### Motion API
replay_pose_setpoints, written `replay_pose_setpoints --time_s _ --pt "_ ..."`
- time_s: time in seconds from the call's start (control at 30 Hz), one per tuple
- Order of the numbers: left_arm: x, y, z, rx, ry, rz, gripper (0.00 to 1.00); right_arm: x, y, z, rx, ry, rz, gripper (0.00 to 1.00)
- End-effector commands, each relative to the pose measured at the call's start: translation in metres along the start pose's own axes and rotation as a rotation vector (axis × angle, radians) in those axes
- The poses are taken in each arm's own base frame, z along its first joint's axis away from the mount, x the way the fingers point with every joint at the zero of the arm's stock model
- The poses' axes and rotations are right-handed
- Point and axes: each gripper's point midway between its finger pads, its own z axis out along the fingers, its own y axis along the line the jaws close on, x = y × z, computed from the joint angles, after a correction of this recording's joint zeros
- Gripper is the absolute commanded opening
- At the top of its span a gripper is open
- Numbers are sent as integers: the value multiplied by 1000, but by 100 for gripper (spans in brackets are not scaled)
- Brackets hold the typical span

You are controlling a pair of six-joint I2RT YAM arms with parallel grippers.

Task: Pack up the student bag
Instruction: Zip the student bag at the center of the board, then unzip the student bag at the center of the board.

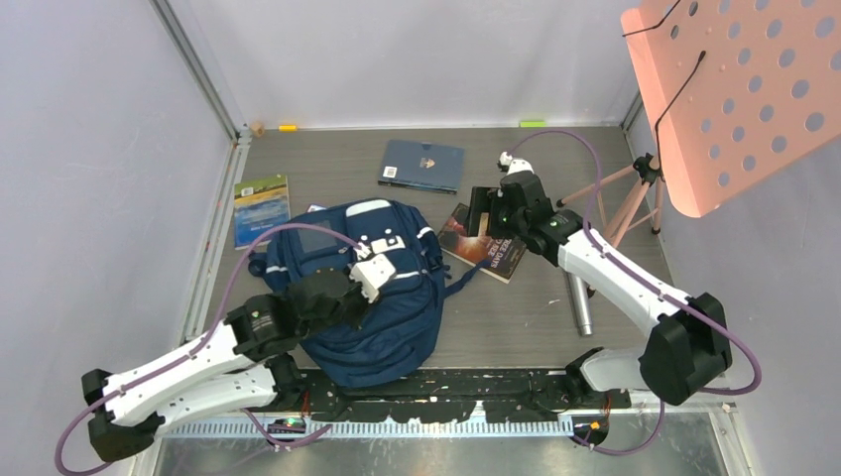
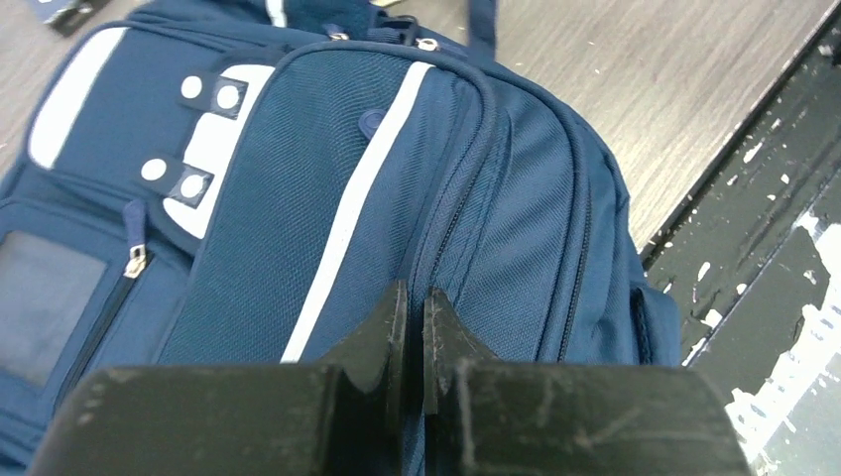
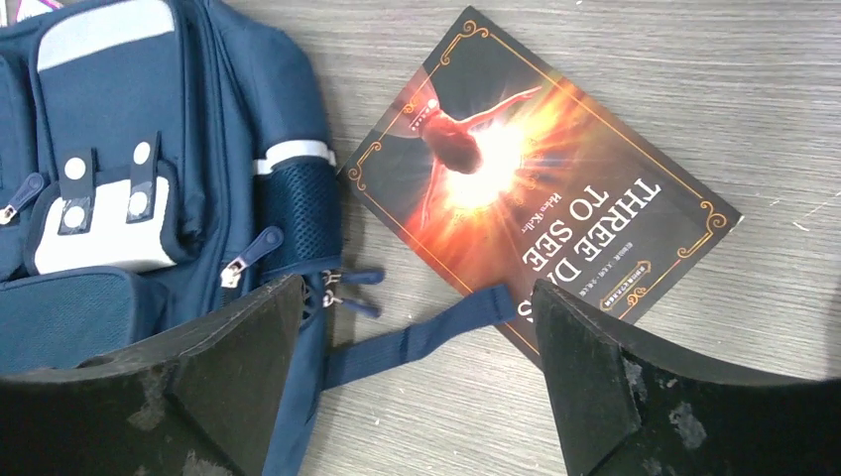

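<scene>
The student bag (image 1: 392, 322) is a navy backpack lying front-up on the table, left of centre. My left gripper (image 1: 357, 288) rests on its front. In the left wrist view the jaws (image 2: 416, 297) are shut over the zipper seam of the bag (image 2: 397, 169); whether fabric is pinched I cannot tell. My right gripper (image 1: 484, 213) hovers at the bag's right side. Its fingers (image 3: 417, 297) stand wide open above a loose blue strap (image 3: 426, 332), between the bag (image 3: 109, 149) and the book "Three Days to See" (image 3: 536, 188). My right gripper holds nothing.
That dark orange book (image 1: 483, 243) lies right of the bag. A blue book (image 1: 421, 164) lies behind it and a green-yellow book (image 1: 261, 208) at the left. A metal cylinder (image 1: 580, 302) lies by the right arm. A pink perforated stand (image 1: 744, 89) on a tripod (image 1: 635, 188) stands far right.
</scene>
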Motion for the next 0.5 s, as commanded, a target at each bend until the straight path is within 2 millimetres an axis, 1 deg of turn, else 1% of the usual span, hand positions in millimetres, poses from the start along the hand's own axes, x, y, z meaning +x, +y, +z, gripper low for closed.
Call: replay_pose_setpoints --time_s 0.0,0.03,0.07,0.1,0.13,0.17,0.2,0.27,0.3,0.33,0.37,0.4,0.47 --pt "-70 46 -52 -215 -261 -115 0 -17 -9 -11 23 -74 58 92" --pt "-75 52 -60 -242 -283 -126 0 -11 -5 -9 -10 -61 52 92" --pt "-81 57 -69 -266 -303 -136 0 -10 -1 -10 -35 -63 48 92" --pt "-87 62 -78 -287 -320 -142 0 -3 7 -10 -92 -48 41 92" --pt "-91 68 -87 -309 -332 -146 0 -3 13 -14 -133 -54 37 92" --pt "-96 73 -96 -330 -343 -145 0 5 23 -15 -208 -41 21 93" --pt "-101 77 -104 -347 -351 -140 0 5 31 -20 -260 -43 11 93" --pt "-110 85 -121 -378 -362 -123 0 23 56 -31 -443 20 -34 93" --pt "-115 89 -130 -392 -372 -113 0 25 63 -34 -487 25 -42 93" --pt "-121 93 -138 -406 -384 -110 0 32 71 -39 -546 53 -50 92" --pt "-125 96 -147 -422 -391 -92 0 32 76 -41 -576 49 -57 91" --pt "-130 100 -155 -438 -401 -81 0 37 79 -43 -605 59 -64 91" --pt "-138 106 -169 -456 -422 -64 0 36 88 -47 -641 28 -90 88"
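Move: The student bag's upper zip edge is already pinched in the left hand, the bag's middle some 5 cm ahead, 2 cm left and 8 cm below. The zip pulls on the bag's right side lie about 14 cm ahead and 14 cm right of that hand. From the open right hand these pulls are roughly 8 cm left, 2 cm back and 9 cm lower; the Three Days book is about 5 cm ahead, 2 cm right and 12 cm below. The student bag's gripped edge is hauled up some 13 cm and about 7 cm left, the left fingers staying shut on the fabric while that hand tips up and turns counter-clockwise, about 20 degrees in all. The empty right hand, still wide open, hovers briefly, then goes back and left after the bag, rolling and turning counter-clockwise without closing. ##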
